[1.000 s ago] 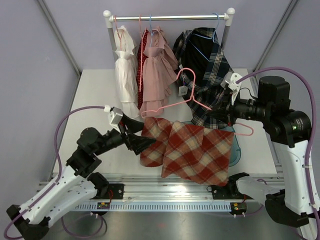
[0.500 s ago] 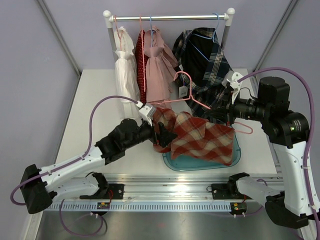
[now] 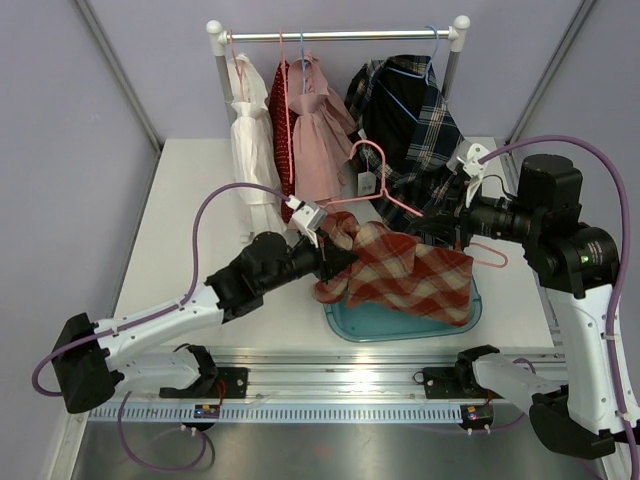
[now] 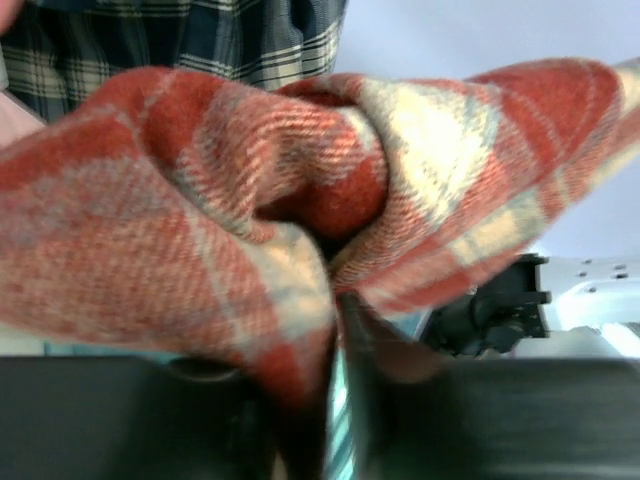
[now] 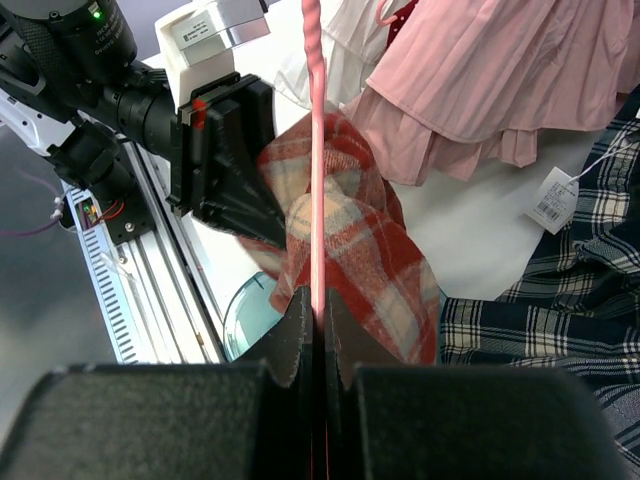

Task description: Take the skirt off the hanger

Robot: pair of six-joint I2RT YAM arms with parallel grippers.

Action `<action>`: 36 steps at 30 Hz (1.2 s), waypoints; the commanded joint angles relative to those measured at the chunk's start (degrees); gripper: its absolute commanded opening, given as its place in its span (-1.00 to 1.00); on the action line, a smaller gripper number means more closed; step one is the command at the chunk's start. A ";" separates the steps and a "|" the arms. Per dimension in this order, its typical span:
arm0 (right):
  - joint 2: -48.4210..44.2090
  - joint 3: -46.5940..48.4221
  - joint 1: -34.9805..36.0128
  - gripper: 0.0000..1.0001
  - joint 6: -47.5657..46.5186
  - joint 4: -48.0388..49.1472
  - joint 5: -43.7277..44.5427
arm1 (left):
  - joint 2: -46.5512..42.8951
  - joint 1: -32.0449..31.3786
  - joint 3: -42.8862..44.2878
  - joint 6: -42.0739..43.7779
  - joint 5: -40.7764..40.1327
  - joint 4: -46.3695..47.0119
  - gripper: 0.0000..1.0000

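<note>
The red and cream plaid skirt (image 3: pixel 415 282) hangs bunched over the pink hanger (image 3: pixel 386 203) above the table's middle. My right gripper (image 3: pixel 428 228) is shut on the hanger's right shoulder; in the right wrist view the pink wire (image 5: pixel 316 150) runs straight between its closed fingers (image 5: pixel 318 305). My left gripper (image 3: pixel 336 262) is at the skirt's left edge. In the left wrist view its jaws (image 4: pixel 335 300) stand nearly together with a fold of the skirt (image 4: pixel 200 200) pinched between them. The skirt (image 5: pixel 370 250) drapes on both sides of the wire.
A teal basin (image 3: pixel 365 323) sits on the table under the skirt. Behind stands a clothes rail (image 3: pixel 340 36) with a white garment (image 3: pixel 250 140), pink dresses (image 3: pixel 315 140) and a dark plaid garment (image 3: pixel 410 120) close behind the hanger.
My left arm has reached right to the skirt's left edge and its jaws have closed on the cloth. The skirt has been gathered up from hanging flat. The right arm holds still.
</note>
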 commanded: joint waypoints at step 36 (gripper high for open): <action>-0.67 -1.49 -8.28 -1.00 6.40 14.46 26.73 | -44.25 -0.42 12.27 15.84 -9.30 -35.76 -1.00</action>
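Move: The left fingers are part-closed on the red plaid skirt's left edge. The skirt's middle is about 10 cm to their right, 1 cm back and 2 cm higher. The pink hanger's neck is roughly 8 cm right, 4 cm ahead and 16 cm up; the teal tray lies level ahead, about 16 cm right and 25 cm below. From the right hand, which holds the hanger, the skirt's middle is about 8 cm left, 2 cm back and 12 cm down. Pinching shut on the skirt's left edge, the left hand hauls it about 18 cm to the left, rising some 12 cm and easing back, its fingers tipping up roughly 20 degrees. The right hand keeps its grip on the hanger and shifts about 5 cm forward and nearly as far right, turning clockwise about 20 degrees, drawing away from the left hand. ##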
